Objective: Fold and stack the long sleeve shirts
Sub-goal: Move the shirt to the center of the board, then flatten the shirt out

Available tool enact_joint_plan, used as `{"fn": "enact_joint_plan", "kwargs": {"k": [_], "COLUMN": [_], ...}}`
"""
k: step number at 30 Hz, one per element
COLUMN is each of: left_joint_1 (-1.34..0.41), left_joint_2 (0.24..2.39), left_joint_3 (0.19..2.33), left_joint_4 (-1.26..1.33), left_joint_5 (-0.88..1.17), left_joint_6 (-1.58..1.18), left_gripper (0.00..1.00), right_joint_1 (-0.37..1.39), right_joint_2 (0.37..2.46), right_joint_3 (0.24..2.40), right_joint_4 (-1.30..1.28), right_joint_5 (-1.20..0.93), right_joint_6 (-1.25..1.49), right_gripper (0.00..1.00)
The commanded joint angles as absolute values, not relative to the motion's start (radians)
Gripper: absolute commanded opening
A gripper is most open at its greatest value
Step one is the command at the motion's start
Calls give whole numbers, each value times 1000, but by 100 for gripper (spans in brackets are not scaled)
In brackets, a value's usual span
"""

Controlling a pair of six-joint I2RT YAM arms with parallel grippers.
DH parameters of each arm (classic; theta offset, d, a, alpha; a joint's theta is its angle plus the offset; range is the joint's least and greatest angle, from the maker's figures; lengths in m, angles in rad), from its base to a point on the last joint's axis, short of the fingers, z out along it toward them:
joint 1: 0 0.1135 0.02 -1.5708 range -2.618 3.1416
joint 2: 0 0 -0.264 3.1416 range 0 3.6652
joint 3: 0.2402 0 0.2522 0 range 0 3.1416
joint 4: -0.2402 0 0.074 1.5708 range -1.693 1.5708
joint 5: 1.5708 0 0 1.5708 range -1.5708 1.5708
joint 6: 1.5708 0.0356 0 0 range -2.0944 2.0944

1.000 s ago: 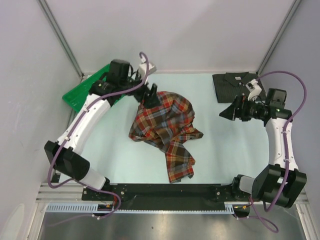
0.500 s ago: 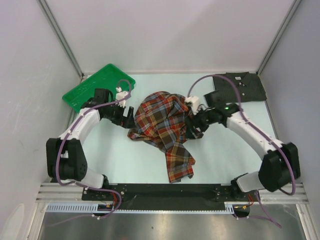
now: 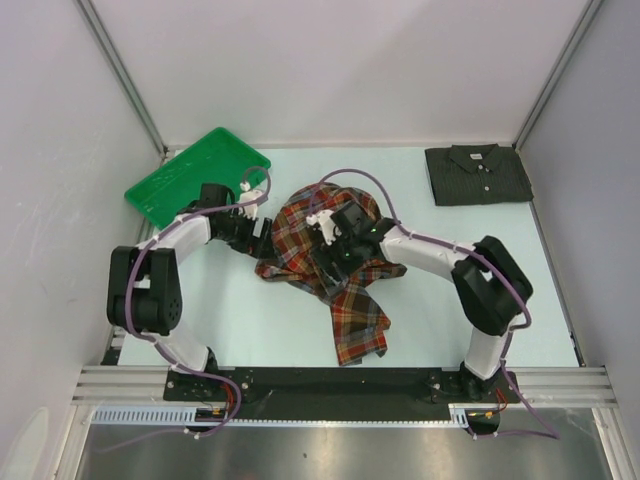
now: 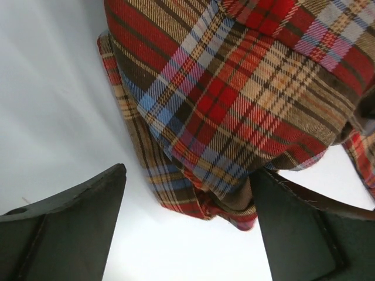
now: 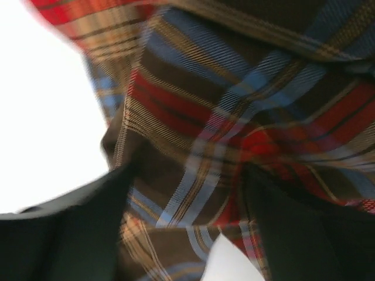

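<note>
The plaid long sleeve shirt (image 3: 345, 300) lies crumpled in the middle of the table. The dark grey long sleeve shirt (image 3: 478, 175) lies folded at the back right. My left gripper (image 3: 263, 234) is low at the plaid shirt's left edge. In the left wrist view its jaws (image 4: 187, 234) stand open, and the plaid hem (image 4: 234, 99) reaches just in front of them, against the right finger (image 4: 304, 228). My right gripper (image 3: 333, 258) is on top of the plaid heap. In the blurred right wrist view its wide jaws (image 5: 187, 228) stand open with plaid cloth (image 5: 234, 117) between them.
A green plastic tray (image 3: 195, 172) leans at the back left, close behind the left arm. Grey walls and metal posts close in the table on three sides. A black rail (image 3: 330, 380) runs along the near edge.
The right arm swung from beside the grey shirt across to the top of the plaid shirt. The left gripper dropped from the shirt's back edge to its left edge.
</note>
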State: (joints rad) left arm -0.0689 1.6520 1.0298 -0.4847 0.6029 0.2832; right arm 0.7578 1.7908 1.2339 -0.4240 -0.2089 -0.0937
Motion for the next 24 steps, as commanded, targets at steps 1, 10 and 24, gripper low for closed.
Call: {"fn": "enact_joint_plan", "kwargs": {"k": [1,10,24], "left_joint_1": [-72,-46,-284], "left_joint_2": [1693,1496,1198], "left_joint_3": [1025,1138,1335], "left_joint_4": [-428,-569,-891], "left_joint_5": [644,756,653], "left_joint_6": [293,380,562], "left_gripper": [86,0,0], "right_joint_1": [715,352,-90], "right_joint_2": [1842,1566,1876], "right_joint_3": [1304,1383,2246], "right_joint_4": [-392,-566,-896], "right_joint_5": [-55,-355,-445], "right_joint_6": [-41,-195,-384], "right_gripper": [62,0,0]}}
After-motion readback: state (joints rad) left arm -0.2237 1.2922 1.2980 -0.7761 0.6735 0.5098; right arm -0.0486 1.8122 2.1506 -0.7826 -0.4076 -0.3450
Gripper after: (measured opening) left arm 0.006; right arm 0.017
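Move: The left fingers straddle the plaid shirt's left edge, about 2 cm to the right and 2 cm below; the green bin lies some 18 cm ahead and 14 cm left. The right fingers are open around a fold in the middle of the plaid shirt, straight ahead and sideways of nothing, roughly 2 cm below. From the right hand, the loose sleeve lies about 10 cm back and 6 cm right, the dark folded shirt some 26 cm ahead and 30 cm right. Dip both grippers about 1 cm and shut them on the plaid cloth. Then sweep the right gripper up some 30 cm, well to the right and forward towards the dark folded shirt, while the left lifts its pinch roughly 18 cm and eases to the right at the end. Tip both sets of fingertips outward as they rise, turning both hands clockwise. ##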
